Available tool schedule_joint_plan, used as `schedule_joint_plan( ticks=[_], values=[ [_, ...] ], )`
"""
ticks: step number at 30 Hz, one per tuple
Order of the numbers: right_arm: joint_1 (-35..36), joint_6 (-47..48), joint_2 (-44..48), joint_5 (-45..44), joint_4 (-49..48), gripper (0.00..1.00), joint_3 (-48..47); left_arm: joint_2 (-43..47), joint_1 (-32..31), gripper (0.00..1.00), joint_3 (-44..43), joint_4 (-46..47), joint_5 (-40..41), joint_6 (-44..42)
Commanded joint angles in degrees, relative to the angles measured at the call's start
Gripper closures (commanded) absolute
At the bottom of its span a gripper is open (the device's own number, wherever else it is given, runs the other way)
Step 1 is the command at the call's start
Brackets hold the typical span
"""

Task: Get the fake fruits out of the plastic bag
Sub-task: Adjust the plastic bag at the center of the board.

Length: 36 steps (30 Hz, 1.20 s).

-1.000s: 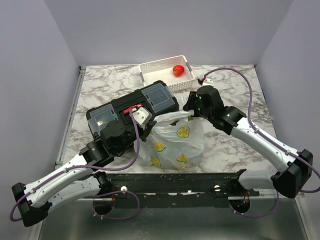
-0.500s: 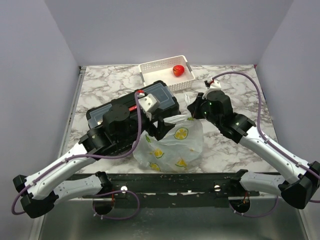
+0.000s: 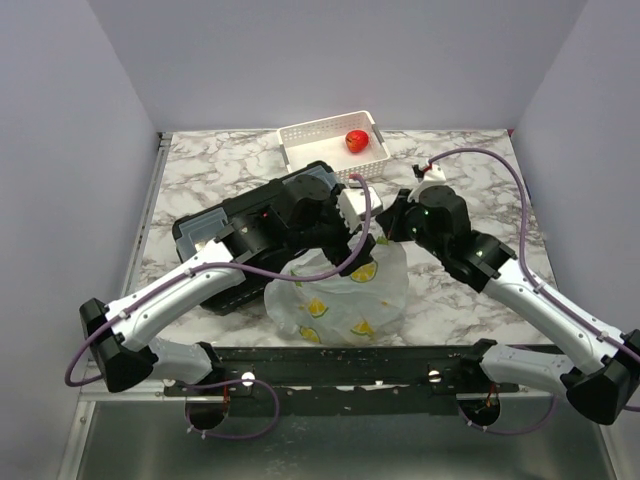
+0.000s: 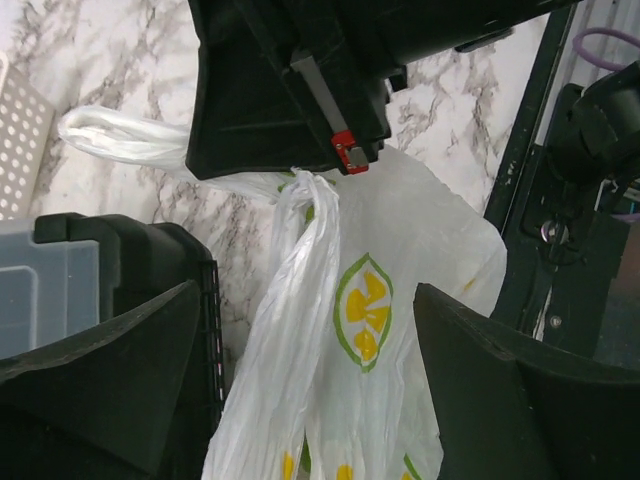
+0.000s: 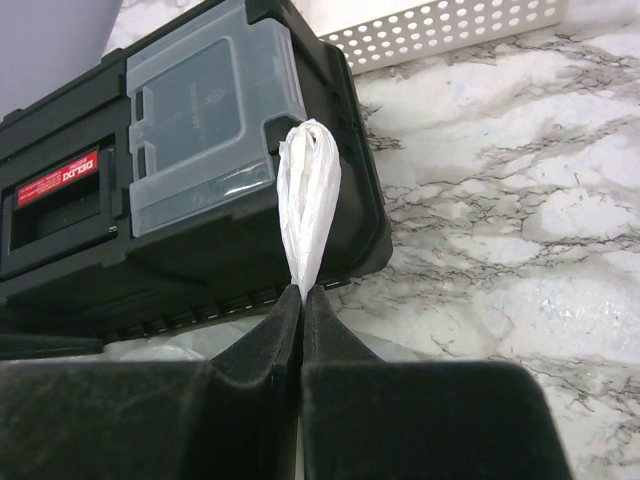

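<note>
The plastic bag (image 3: 340,300), white and crinkly with yellow-green lemon prints, lies on the marble table in front of the black toolbox. My right gripper (image 3: 387,226) is shut on its twisted handle (image 5: 308,195), which stands up out of the closed fingertips (image 5: 302,292). My left gripper (image 3: 350,256) hangs open over the top of the bag. In the left wrist view the bag (image 4: 370,300) lies between its wide-spread fingers (image 4: 305,290), apart from both. No fake fruit shows through the bag. One red fake fruit (image 3: 356,140) lies in the white basket.
The black toolbox (image 3: 250,225) with a clear lid compartment (image 5: 205,110) sits left of the bag, partly under my left arm. A white perforated basket (image 3: 310,135) stands at the back. A black rail (image 3: 340,365) runs along the near table edge.
My left gripper opened and swung right from beside the toolbox to above the bag. My right gripper closed on the bag's handle and stayed about in place.
</note>
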State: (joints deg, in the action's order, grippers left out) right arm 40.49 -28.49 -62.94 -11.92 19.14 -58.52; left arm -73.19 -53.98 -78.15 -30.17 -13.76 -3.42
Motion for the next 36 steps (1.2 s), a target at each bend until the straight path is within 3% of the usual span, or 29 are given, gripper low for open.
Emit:
schedule_joint_plan(
  ticks=[1,6,9,10,13,18,24,31,36],
  values=[
    [-0.11,-0.84,1.74,1.28,-0.22,0.97,0.84,-3.77,-0.07,0.17,-3.57,-1.40,2.46,1.36],
    [-0.06,-1.59,3.65,0.93,1.69,0.97,2.17,-4.38,-0.03,0.43,-4.41,1.09,9.52,4.36],
    [-0.13,-2.25,5.64,0.20,2.84,0.97,3.36,-3.82,-0.08,0.81,-4.36,3.62,11.83,6.63],
    [-0.11,-2.32,6.19,-0.28,3.58,0.97,3.39,-3.80,-0.08,0.90,-4.42,4.35,12.28,7.26],
    [-0.06,-3.30,8.91,-5.14,6.85,0.97,3.12,-3.63,-0.08,1.00,-4.02,8.72,12.44,10.52],
    [-0.06,-5.64,12.95,-20.23,14.77,0.99,-0.75,-4.30,0.01,1.00,-3.46,20.08,6.43,17.96],
    [-0.11,-2.81,12.87,-33.09,18.85,0.99,-5.72,-10.37,0.74,1.00,-11.73,27.34,1.31,26.20],
    [-0.22,4.21,3.17,-41.37,18.31,0.99,-15.77,-21.91,5.35,1.00,-36.25,18.66,-5.46,27.48],
    [-0.35,7.57,0.83,-40.51,15.58,0.99,-19.47,-21.79,9.40,1.00,-37.99,17.78,-9.10,28.81]
  ],
)
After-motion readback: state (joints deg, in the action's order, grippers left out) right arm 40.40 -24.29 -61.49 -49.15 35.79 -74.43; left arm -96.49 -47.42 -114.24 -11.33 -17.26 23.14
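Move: The gathered upper edge of the plastic bag hangs between the left hand's open fingers and the right gripper, about 3 cm ahead of the left hand, 3 cm to its right and 2 cm lower. Seen from the left hand, the right gripper's tips are some 5 cm ahead and 6 cm right, the bag's body about 12 cm below, 3 cm back and 4 cm left, and the black toolbox roughly 10 cm ahead, 20 cm left and 15 cm down. From the right hand, still holding a bag handle, that edge is about 2 cm back, 3 cm left and 2 cm lower. The bag's gathered edge is pinched by the left fingers, which dip and ease forward about 4 cm as they shut on it, then haul it upward, rightward and farther forward to some 19 cm above the start, tipping up to about level. Meanwhile the right hand keeps its grip on its handle, drifts slightly back, then swings some 13 cm right, rising and turning clockwise about 30 degrees. ##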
